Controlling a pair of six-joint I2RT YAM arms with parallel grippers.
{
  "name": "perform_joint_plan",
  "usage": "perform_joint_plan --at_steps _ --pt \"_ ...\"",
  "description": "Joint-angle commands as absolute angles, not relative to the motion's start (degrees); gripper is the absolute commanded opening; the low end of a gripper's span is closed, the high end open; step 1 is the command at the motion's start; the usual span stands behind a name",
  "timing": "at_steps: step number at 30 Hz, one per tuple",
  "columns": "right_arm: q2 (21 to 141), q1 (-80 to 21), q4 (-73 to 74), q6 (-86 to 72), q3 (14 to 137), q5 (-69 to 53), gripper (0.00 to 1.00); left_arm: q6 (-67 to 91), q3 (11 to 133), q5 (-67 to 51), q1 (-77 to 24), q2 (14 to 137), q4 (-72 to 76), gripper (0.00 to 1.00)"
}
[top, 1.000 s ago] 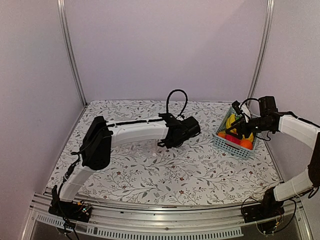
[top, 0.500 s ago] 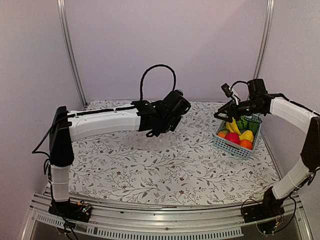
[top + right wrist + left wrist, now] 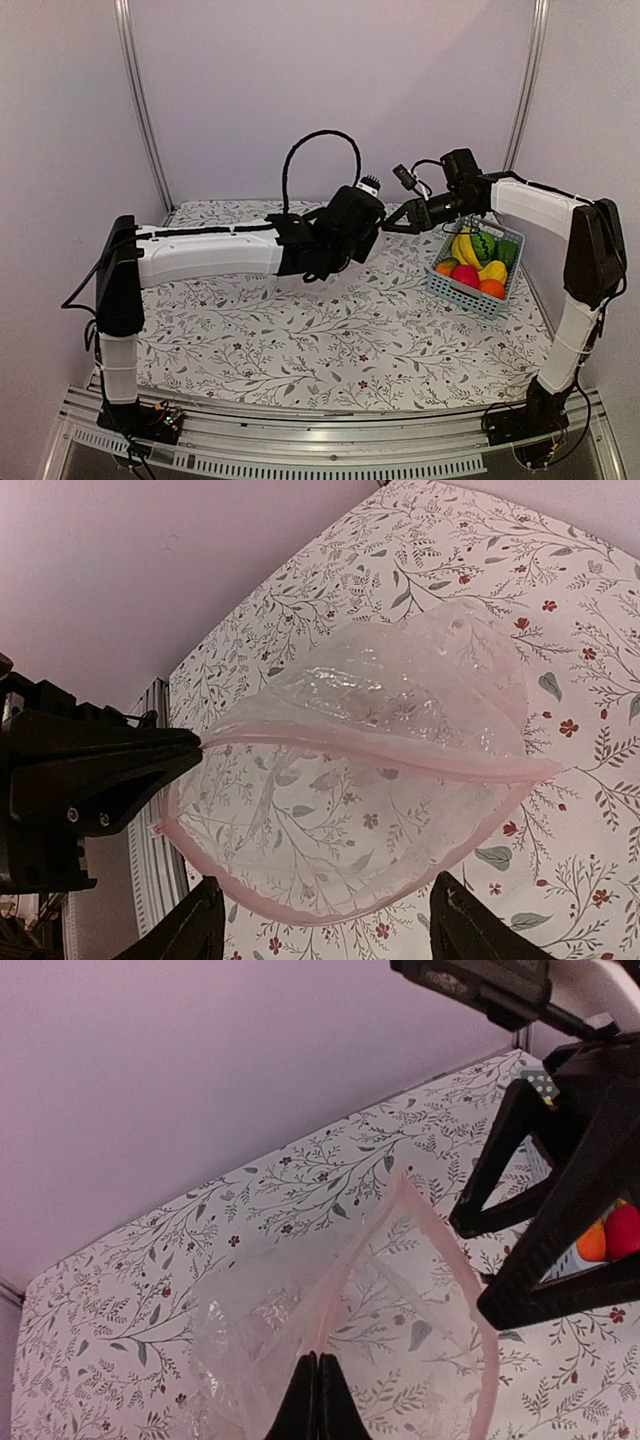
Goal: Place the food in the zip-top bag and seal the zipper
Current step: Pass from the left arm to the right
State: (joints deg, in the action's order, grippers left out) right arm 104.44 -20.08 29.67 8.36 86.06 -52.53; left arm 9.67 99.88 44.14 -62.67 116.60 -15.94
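Observation:
My left gripper (image 3: 317,1400) is shut on the pink zipper (image 3: 345,1275) at the mouth edge of the clear zip-top bag (image 3: 250,1330) and holds it up above the table. The bag's mouth (image 3: 350,810) gapes open toward my right gripper (image 3: 325,920), which is open and empty just in front of it. In the top view the left gripper (image 3: 320,268) and right gripper (image 3: 392,222) are close together at mid-table; the bag barely shows there. The food (image 3: 478,262), with bananas and red, orange and green pieces, lies in the basket.
The light-blue slotted basket (image 3: 462,292) stands at the right side of the floral-patterned table (image 3: 330,350). Metal posts and pale walls close in the back and sides. The left arm's cable loops above its wrist (image 3: 320,150).
The left arm has swung up and lifted the bag off the table. The right gripper has left the basket and moved left to the bag's mouth, carrying nothing.

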Motion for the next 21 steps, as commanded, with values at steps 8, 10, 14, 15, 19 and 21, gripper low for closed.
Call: perform_joint_plan --at_steps 8,10,14,15,19,21 --pt "112.6 -21.8 30.0 0.5 90.4 -53.1 0.61 10.2 97.7 43.9 -65.3 114.2 -12.9 0.0" --pt "114.4 -21.8 30.6 0.4 91.6 -53.0 0.58 10.3 97.2 44.3 -65.5 113.8 -12.9 0.0" --pt "116.7 -21.9 30.9 -0.5 92.8 -54.6 0.34 10.3 95.9 44.5 -65.5 113.4 -12.9 0.0" --pt "116.5 -21.8 30.5 -1.5 92.6 -55.2 0.25 10.3 95.8 44.5 -65.5 113.6 -12.9 0.0" --pt "113.8 -21.8 27.7 -2.4 90.5 -53.9 0.07 11.5 96.7 42.7 -65.5 115.1 -14.4 0.0" --pt "111.7 -21.8 26.0 -3.1 88.8 -51.8 0.01 13.1 96.7 41.3 -65.5 115.8 -14.5 0.1"
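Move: For the right hand, the place to pinch is the right side of the zip-top bag's mouth rim, about 5 cm below and some 2 cm ahead and 2 cm left. The left fingertips, already holding the rim's other side, are roughly 4 cm back and 5 cm left, level with the right hand. The fruit basket is about 22 cm right, 4 cm ahead and 15 cm below. From the left hand, that rim spot is some 6 cm ahead, 3 cm right and 5 cm below. Downward first, about 5 cm, the right hand sinks to the right side of the bag's mouth, easing a little forward and left and rolling its forward side down some 15 degrees. Its open fingers shut on the rim and pinch it. The left hand, still at the rim's other side, draws back about 2 cm and slightly right; its fingertips barely begin to part. ##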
